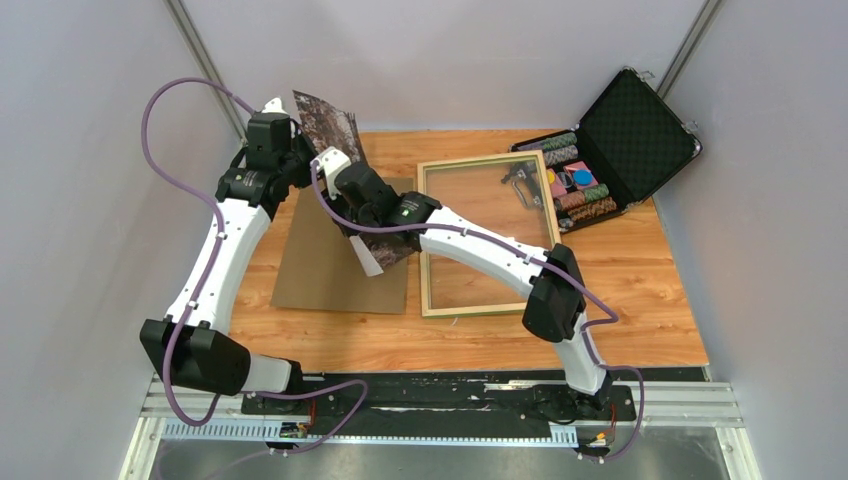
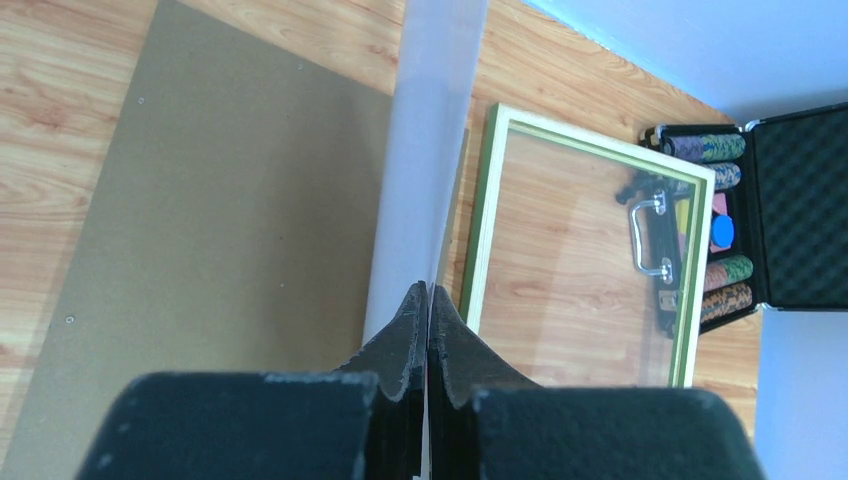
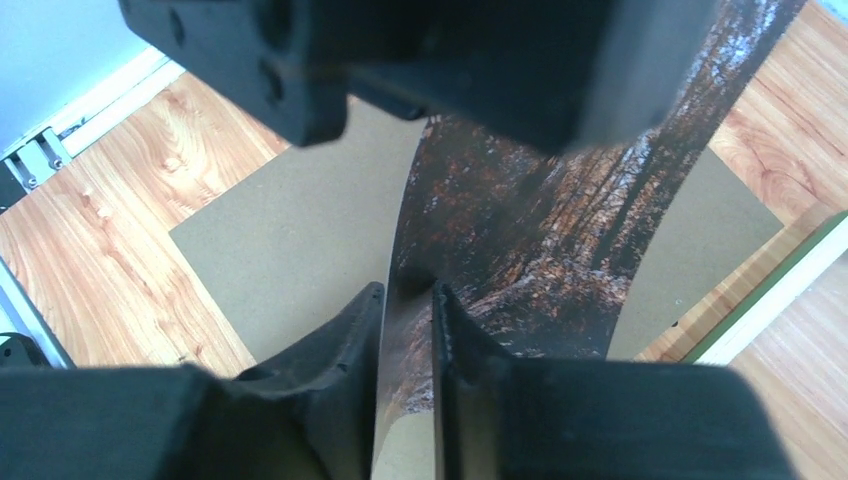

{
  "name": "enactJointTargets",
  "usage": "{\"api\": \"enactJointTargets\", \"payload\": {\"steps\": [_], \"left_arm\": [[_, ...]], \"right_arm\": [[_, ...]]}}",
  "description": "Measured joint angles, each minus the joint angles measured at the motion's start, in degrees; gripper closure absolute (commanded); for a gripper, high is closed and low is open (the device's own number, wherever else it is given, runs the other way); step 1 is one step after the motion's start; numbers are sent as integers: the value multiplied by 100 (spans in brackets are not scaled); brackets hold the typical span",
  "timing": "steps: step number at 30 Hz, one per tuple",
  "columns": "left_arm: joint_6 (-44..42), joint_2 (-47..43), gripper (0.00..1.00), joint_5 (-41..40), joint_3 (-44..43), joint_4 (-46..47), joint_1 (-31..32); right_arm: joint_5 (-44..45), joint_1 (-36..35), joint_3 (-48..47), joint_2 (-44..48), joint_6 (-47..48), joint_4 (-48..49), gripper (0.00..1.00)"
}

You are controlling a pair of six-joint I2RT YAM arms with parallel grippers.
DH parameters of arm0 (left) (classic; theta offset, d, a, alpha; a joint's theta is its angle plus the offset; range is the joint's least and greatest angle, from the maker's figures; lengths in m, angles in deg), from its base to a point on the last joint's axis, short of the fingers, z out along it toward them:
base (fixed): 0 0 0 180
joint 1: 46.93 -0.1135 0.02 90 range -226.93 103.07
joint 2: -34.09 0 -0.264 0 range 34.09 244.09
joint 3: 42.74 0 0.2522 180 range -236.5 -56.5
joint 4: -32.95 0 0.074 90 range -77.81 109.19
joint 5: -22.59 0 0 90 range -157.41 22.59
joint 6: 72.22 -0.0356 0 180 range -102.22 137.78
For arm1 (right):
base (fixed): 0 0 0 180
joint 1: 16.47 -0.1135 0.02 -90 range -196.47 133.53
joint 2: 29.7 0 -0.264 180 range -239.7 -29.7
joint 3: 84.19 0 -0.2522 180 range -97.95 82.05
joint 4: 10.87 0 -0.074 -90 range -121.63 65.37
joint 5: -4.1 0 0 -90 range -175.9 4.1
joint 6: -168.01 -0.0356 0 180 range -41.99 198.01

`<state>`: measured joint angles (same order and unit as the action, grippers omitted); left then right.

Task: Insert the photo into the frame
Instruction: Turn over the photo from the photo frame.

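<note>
The photo (image 1: 336, 124), a dark autumn forest print, is held up on edge and bent above the brown backing board (image 1: 320, 270). My left gripper (image 1: 298, 148) is shut on its upper edge; the left wrist view shows the jaws (image 2: 428, 290) pinched on the photo's white back (image 2: 425, 150). My right gripper (image 1: 346, 190) straddles the photo lower down; in the right wrist view its jaws (image 3: 408, 295) stand slightly apart with the print (image 3: 540, 230) between them. The frame (image 1: 422, 240) lies flat to the right, pale wood side up, its green edge showing (image 2: 480, 240).
An open black case (image 1: 630, 125) with poker chips (image 1: 580, 185) stands at the back right, touching the frame's far corner. The backing board (image 2: 230, 230) lies left of the frame. Grey walls close in on three sides.
</note>
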<state>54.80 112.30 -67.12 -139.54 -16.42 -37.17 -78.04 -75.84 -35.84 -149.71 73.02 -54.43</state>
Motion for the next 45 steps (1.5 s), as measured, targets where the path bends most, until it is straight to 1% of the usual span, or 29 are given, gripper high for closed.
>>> {"api": "enactJointTargets", "payload": {"steps": [2,6,12,13,15,17,18,19,20,21,22,23,24,25,27,29,34,40,45], "left_arm": [[-2,0,100,-17,0,-4,0],[-4,0,100,-22,0,-17,2],[-26,0,100,-20,0,-13,2],[-28,0,99,-20,0,-13,2],[-31,0,93,-13,0,-7,2],[-44,0,85,11,0,24,2],[-46,0,76,26,0,35,2],[-55,0,71,42,0,44,2],[-61,0,60,70,0,59,2],[-72,0,55,94,0,76,2],[-70,-2,44,120,0,85,2],[-96,-7,39,144,0,85,7],[-107,-9,30,184,0,92,11],[-103,-11,25,223,-7,96,13],[-129,-13,8,267,-44,87,24],[-181,-13,1,293,-118,57,28],[-297,-15,0,350,-614,-57,28],[-680,-87,0,393,-1220,-269,17],[-1093,-321,0,584,-1333,-417,-107]], "right_arm": [[37,4,61,17,61,55,86],[125,7,201,79,155,142,99],[214,20,275,118,275,173,100],[219,20,275,120,286,173,100],[236,22,275,127,319,168,100],[264,22,275,136,348,164,100],[280,22,275,142,380,157,100],[304,24,275,149,424,138,100],[337,28,275,160,476,129,100],[365,33,275,170,518,125,100],[402,37,275,186,564,111,100],[431,44,275,205,603,96,100],[470,50,275,229,658,92,100],[496,59,275,254,697,90,100],[551,68,275,317,780,90,100],[601,72,275,404,846,90,100],[691,103,275,654,949,96,100],[719,173,275,883,1016,101,100],[719,339,275,1137,1025,90,100]]}}
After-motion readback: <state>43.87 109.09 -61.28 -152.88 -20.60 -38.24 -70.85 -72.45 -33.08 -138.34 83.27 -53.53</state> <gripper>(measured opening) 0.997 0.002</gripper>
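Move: The photo's edge runs between the right gripper's half-closed pads, practically at its hand point; the left gripper already pinches that edge, roughly 7 cm ahead of the right one, level sideways and about 6 cm higher. The brown board lies under the right hand, about 20 cm down, neither ahead nor aside; the wooden frame's middle is some 30 cm to the right of the right hand and 5 cm farther out, equally low. Shut the right gripper on the photo's edge while the left keeps its pinch, then open the left fingers fully to let go. Lift the left hand about 10 cm, easing back at the end, and raise the right with the photo some 9 cm while drawing it 7 cm right, towards the frame, and slightly forward; tip both hands' fingers up roughly 15 degrees. ##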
